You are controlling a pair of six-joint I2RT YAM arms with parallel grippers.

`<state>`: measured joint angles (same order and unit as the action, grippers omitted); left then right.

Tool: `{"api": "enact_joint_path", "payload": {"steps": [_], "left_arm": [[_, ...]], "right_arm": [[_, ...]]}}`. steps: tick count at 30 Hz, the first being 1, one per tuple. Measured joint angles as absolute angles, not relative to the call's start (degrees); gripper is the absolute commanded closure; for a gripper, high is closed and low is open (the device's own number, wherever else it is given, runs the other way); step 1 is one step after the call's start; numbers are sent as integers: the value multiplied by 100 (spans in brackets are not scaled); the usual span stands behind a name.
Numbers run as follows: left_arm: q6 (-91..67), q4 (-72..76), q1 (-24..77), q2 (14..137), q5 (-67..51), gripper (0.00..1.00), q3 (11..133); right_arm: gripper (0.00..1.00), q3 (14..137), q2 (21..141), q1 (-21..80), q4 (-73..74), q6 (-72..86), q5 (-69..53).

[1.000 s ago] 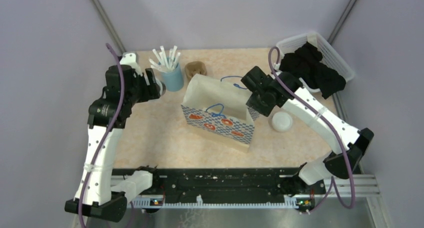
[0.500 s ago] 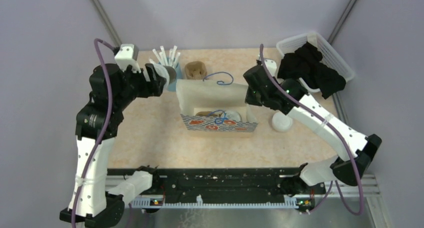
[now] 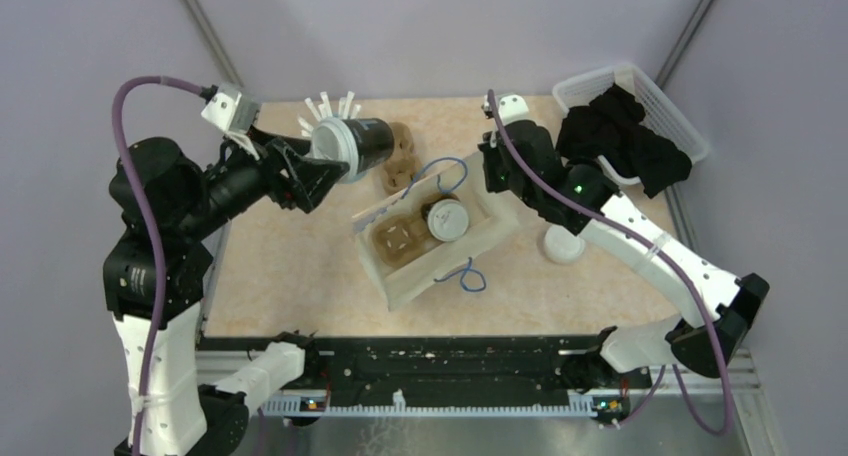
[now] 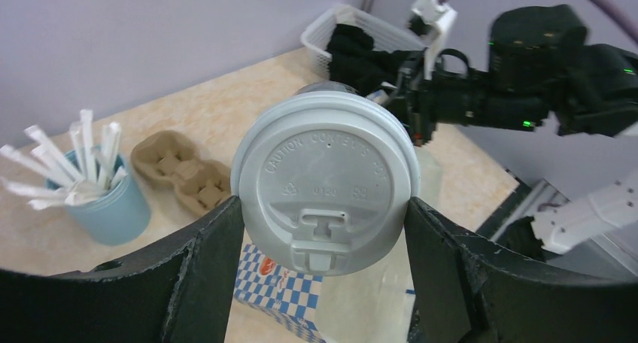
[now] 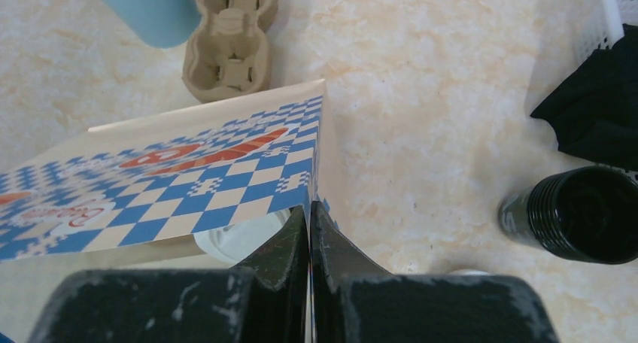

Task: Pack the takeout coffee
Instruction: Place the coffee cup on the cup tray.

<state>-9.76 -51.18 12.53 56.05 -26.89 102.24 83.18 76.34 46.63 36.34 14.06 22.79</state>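
Note:
My left gripper (image 3: 335,156) is shut on a takeout coffee cup (image 3: 352,146), black with a white sip lid (image 4: 325,179), held in the air left of the bag and tipped on its side. In the left wrist view a finger (image 4: 207,264) presses each side of the lid. The blue-checked paper bag (image 3: 432,266) lies tilted with its mouth open. Inside it a brown carrier (image 3: 397,239) holds a second lidded cup (image 3: 447,219). My right gripper (image 5: 310,211) is shut on the bag's rim (image 5: 320,144) at its right corner.
A light-blue cup of white straws (image 4: 113,207) and a spare pulp carrier (image 3: 400,161) stand at the back. A loose white lid (image 3: 563,244) lies right of the bag. A stack of black cups stands beside the white basket (image 3: 665,101) of black cloth.
The right gripper closed on the bag's rim and pulled the bag over, so its inside now shows. The left arm rose and carried its cup right, toward the bag.

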Motion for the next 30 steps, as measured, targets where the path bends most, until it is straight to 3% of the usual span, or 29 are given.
{"api": "enact_joint_path", "payload": {"steps": [9,17,30], "left_arm": [[-1103,-5474,1253,5791,-4115,29,10617],[-1208,-5487,1256,5806,-4812,29,9876],[-749,-5548,1678,6692,-3830,33,9603]], "right_arm": [[100,8943,8270,4421,3865,1304,2206],[100,9727,8879,4329,4805,1518,1850],[100,9802,8879,3999,5284,1612,941]]}}
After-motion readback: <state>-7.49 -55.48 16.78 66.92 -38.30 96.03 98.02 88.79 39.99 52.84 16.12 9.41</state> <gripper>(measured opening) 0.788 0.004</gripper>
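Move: The empty pocket of the cup tray inside the bag, where the coffee cup held by the left hand is to go, lies some 7 cm ahead of that hand, 8 cm to its right and about 44 cm below. The lidded cup already in the bag stands 10 cm right of the pocket; the loose tray is about 20 cm beyond the pocket. From the right hand, shut on the bag's rim, the pocket is about 16 cm left, 2 cm back and 26 cm below. The coffee cup, still gripped at its lid end, is carried by the left hand back about 4 cm, then swung forward, right and down over the bag's left end, about 9 cm lower in all, the wrist tipping down some 20 degrees and turning clockwise. The right hand keeps its pinch on the bag's rim, eases forward and partly back, sinks about 3 cm and tips down. ##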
